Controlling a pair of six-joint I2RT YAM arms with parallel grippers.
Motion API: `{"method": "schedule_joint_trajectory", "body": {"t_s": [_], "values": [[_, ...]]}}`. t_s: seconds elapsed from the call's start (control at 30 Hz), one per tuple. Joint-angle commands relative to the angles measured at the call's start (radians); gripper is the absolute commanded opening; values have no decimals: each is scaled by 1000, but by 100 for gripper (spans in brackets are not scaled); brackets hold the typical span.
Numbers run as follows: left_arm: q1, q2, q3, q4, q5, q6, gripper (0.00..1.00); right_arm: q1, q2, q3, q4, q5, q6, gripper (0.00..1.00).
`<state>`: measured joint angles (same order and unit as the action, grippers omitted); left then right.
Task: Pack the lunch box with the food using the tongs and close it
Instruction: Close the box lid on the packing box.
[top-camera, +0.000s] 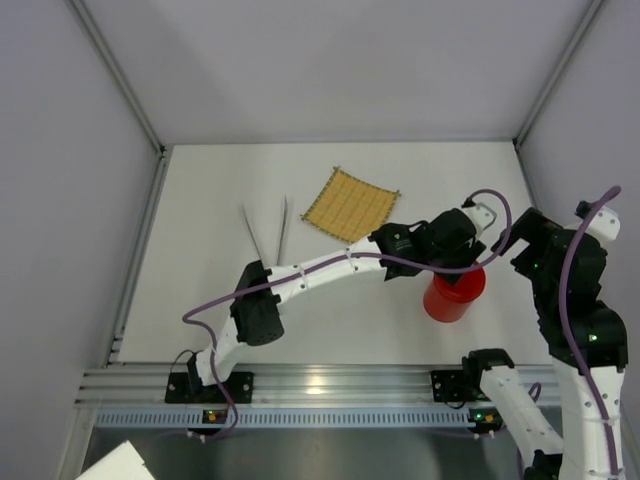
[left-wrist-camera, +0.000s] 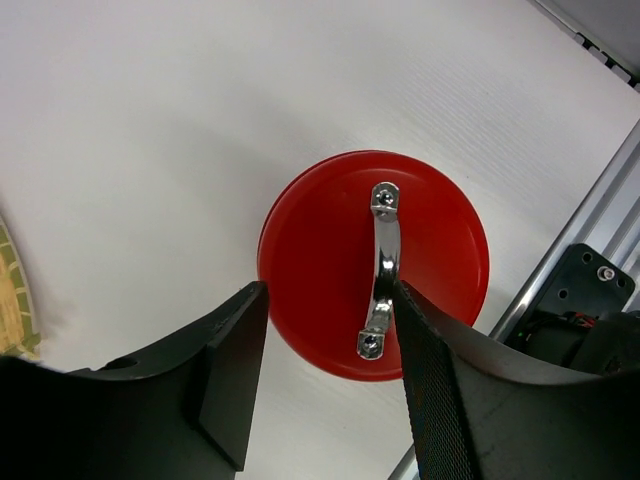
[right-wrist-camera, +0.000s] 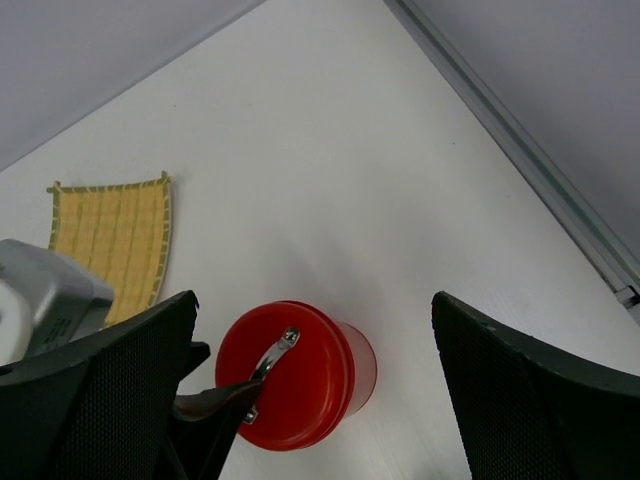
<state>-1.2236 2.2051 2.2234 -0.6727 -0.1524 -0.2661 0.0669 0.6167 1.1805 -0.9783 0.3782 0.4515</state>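
The red lunch box (top-camera: 455, 298) stands upright at the right of the table with its red lid (left-wrist-camera: 330, 250) on. A curved metal handle (left-wrist-camera: 383, 268) runs across the lid. My left gripper (left-wrist-camera: 330, 330) hovers just over the lid, open, its right finger (left-wrist-camera: 440, 380) right beside the handle and its left finger (left-wrist-camera: 235, 370) well clear of it. My right gripper (right-wrist-camera: 313, 300) hangs wide open to the right of the lunch box (right-wrist-camera: 330, 350), holding nothing. The tongs (top-camera: 268, 232) lie on the table at the left of the mat. No food shows.
A yellow woven mat (top-camera: 350, 205) lies flat behind the lunch box, also in the right wrist view (right-wrist-camera: 110, 240). White walls close the table on three sides. An aluminium rail (top-camera: 330, 385) runs along the near edge.
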Motion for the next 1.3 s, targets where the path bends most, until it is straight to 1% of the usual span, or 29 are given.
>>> {"method": "schedule_joint_trajectory", "body": {"t_s": [0.0, 0.27, 0.4, 0.57, 0.6, 0.63, 0.67, 0.7, 0.73, 0.8, 0.87, 0.9, 1.0, 1.1, 1.17, 1.2, 1.27], "values": [[16, -116, -31, 74, -41, 10, 58, -13, 23, 38, -31, 80, 21, 99], [32, -166, -91, 94, -30, 2, 58, -12, 86, -19, -34, 172, 102, 100], [32, -174, -110, 97, -18, -1, 57, -19, 113, -65, -19, 254, 153, 99], [32, -180, -126, 99, -7, -2, 57, -58, 138, -130, 19, 254, 190, 99], [32, -180, -131, 101, -6, -2, 57, -103, 143, -140, 26, 239, 190, 97], [32, -182, -133, 102, -4, -2, 57, -114, 146, -150, 35, 229, 190, 90], [32, -185, -137, 102, -4, -4, 57, -127, 150, -171, 50, 219, 188, 87], [32, -186, -143, 104, -1, -2, 57, -156, 153, -183, 59, 193, 185, 81], [32, -188, -146, 107, 1, -4, 57, -173, 156, -192, 69, 179, 181, 77], [32, -191, -149, 110, 4, -2, 56, -226, 163, -232, 96, 125, 174, 67], [32, -191, -149, 111, 8, -4, 56, -265, 172, -272, 124, 56, 165, 62], [32, -191, -151, 110, 11, -5, 56, -291, 175, -285, 130, 33, 165, 56], [32, -189, -149, 113, 14, -7, 56, -312, 178, -323, 159, -25, 171, 45], [32, -193, -153, 113, 16, -8, 56, -315, 190, -355, 181, -64, 174, 39], [32, -196, -156, 111, 16, -8, 56, -315, 199, -378, 188, -85, 181, 37], [32, -197, -157, 113, 17, -10, 56, -317, 202, -389, 194, -93, 185, 31], [32, -202, -159, 113, 16, -12, 56, -319, 203, -423, 216, -114, 193, 27]]}}
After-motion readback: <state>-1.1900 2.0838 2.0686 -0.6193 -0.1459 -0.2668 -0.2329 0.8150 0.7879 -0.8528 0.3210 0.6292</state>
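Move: The box lid already sits on the red packing box, its middle about 3 cm below the left hand and roughly 2 cm back and 2 cm right of it. From the right hand it lies some 8 cm left, level fore and aft, and about 15 cm lower. The packing box stands straight beneath it, its middle around 7 cm lower still. The placemat lies about 32 cm farther out than the box and 24 cm to its left. From the lid's handle the half-open left hand backs off about 3 cm to the left, rising nearly 4 cm and then sinking most of that again. Meanwhile the right hand drops some 17 cm beside the box, drifting right and only partly back, tipping downward and turning clockwise about 20 degrees while its wide-open fingers close to roughly a third. ##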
